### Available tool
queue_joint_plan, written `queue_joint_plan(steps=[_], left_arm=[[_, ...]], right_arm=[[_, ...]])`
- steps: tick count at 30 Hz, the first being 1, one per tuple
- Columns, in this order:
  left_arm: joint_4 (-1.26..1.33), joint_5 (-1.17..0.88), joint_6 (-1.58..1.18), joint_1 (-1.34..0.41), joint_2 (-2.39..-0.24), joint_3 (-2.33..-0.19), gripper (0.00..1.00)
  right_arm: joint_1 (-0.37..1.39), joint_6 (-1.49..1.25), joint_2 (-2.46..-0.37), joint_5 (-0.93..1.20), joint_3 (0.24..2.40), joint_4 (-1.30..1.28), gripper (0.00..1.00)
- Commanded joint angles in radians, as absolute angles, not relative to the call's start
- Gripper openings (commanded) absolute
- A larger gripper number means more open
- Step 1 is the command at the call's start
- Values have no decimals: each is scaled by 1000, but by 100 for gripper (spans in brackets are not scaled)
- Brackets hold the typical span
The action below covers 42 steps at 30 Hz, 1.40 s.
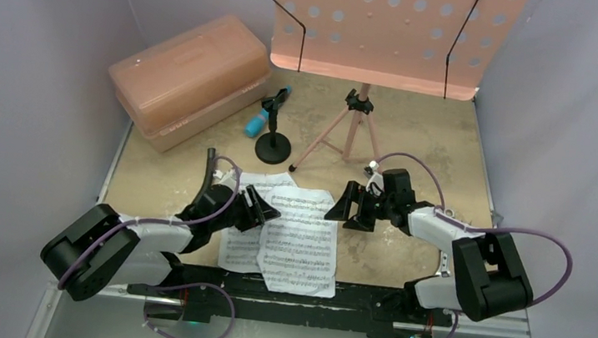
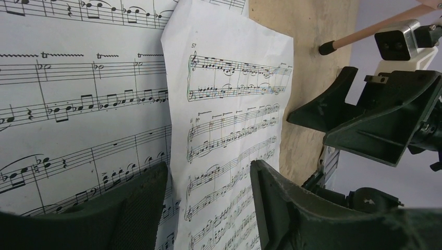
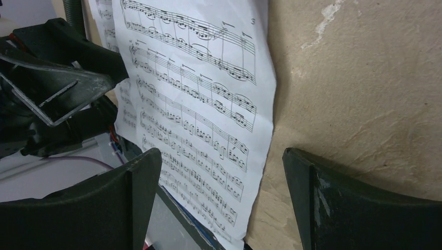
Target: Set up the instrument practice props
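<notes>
Two white sheet-music pages lie overlapping on the table: the upper page [image 1: 301,240] over the under page [image 1: 238,251]. They also show in the left wrist view, upper page [image 2: 229,130] and under page [image 2: 78,94], and the upper page shows in the right wrist view [image 3: 203,104]. My left gripper [image 1: 268,208] is open just above the pages' left part. My right gripper [image 1: 350,210] is open, empty, beside the upper page's right edge. The pink perforated music stand [image 1: 385,31] stands at the back on tripod legs [image 1: 341,136]. The cyan microphone [image 1: 264,116] lies on the table behind the black round-based mic stand [image 1: 273,145].
A large translucent pink case [image 1: 189,78] lies at the back left. Grey walls close in both sides. The pages' lower edges overhang the black rail [image 1: 358,293] at the table's near edge.
</notes>
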<state>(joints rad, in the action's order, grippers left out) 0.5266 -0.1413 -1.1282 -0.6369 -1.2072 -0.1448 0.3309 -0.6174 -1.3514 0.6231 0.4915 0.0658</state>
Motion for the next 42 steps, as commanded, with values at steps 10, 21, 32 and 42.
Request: queue_joint_plan(steps=[10, 21, 32, 42], left_arm=[[808, -276, -1154, -633, -1380, -221, 49], [1036, -419, -1196, -634, -1614, -290, 41], [1152, -480, -1210, -635, -1725, -319, 13], [615, -384, -947, -634, -1432, -433, 0]], right_arm=[[351, -602, -1338, 618, 501, 91, 89], [353, -603, -1344, 643, 497, 114, 88], [353, -586, -1321, 631, 511, 94, 89], [353, -539, -1178, 573, 575, -35, 95]])
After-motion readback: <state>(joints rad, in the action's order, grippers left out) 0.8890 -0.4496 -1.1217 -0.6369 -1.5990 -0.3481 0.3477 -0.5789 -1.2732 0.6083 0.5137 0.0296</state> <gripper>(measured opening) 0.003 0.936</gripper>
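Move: The top sheet's middle lies about 9 cm to the left hand's right and 5 cm nearer, some 2 cm below; its left edge runs between that hand's fingertips. The other sheet's middle is 3 cm left of and 2 cm nearer than the left hand. The microphone stand is 18 cm straight ahead. From the right hand, at its right edge, the top sheet's middle is 9 cm left and 7 cm nearer, about 2 cm below. Rightward along the table, the left hand travels about 7.5 cm towards the right gripper, turning some 15 degrees clockwise as its half-open fingers shut completely and pinch the top sheet's left edge; it then starts to lift, ending about 3.5 cm higher. The right hand stays almost in place over the sheet's right side, fingers wide open, then rises about 2 cm. ##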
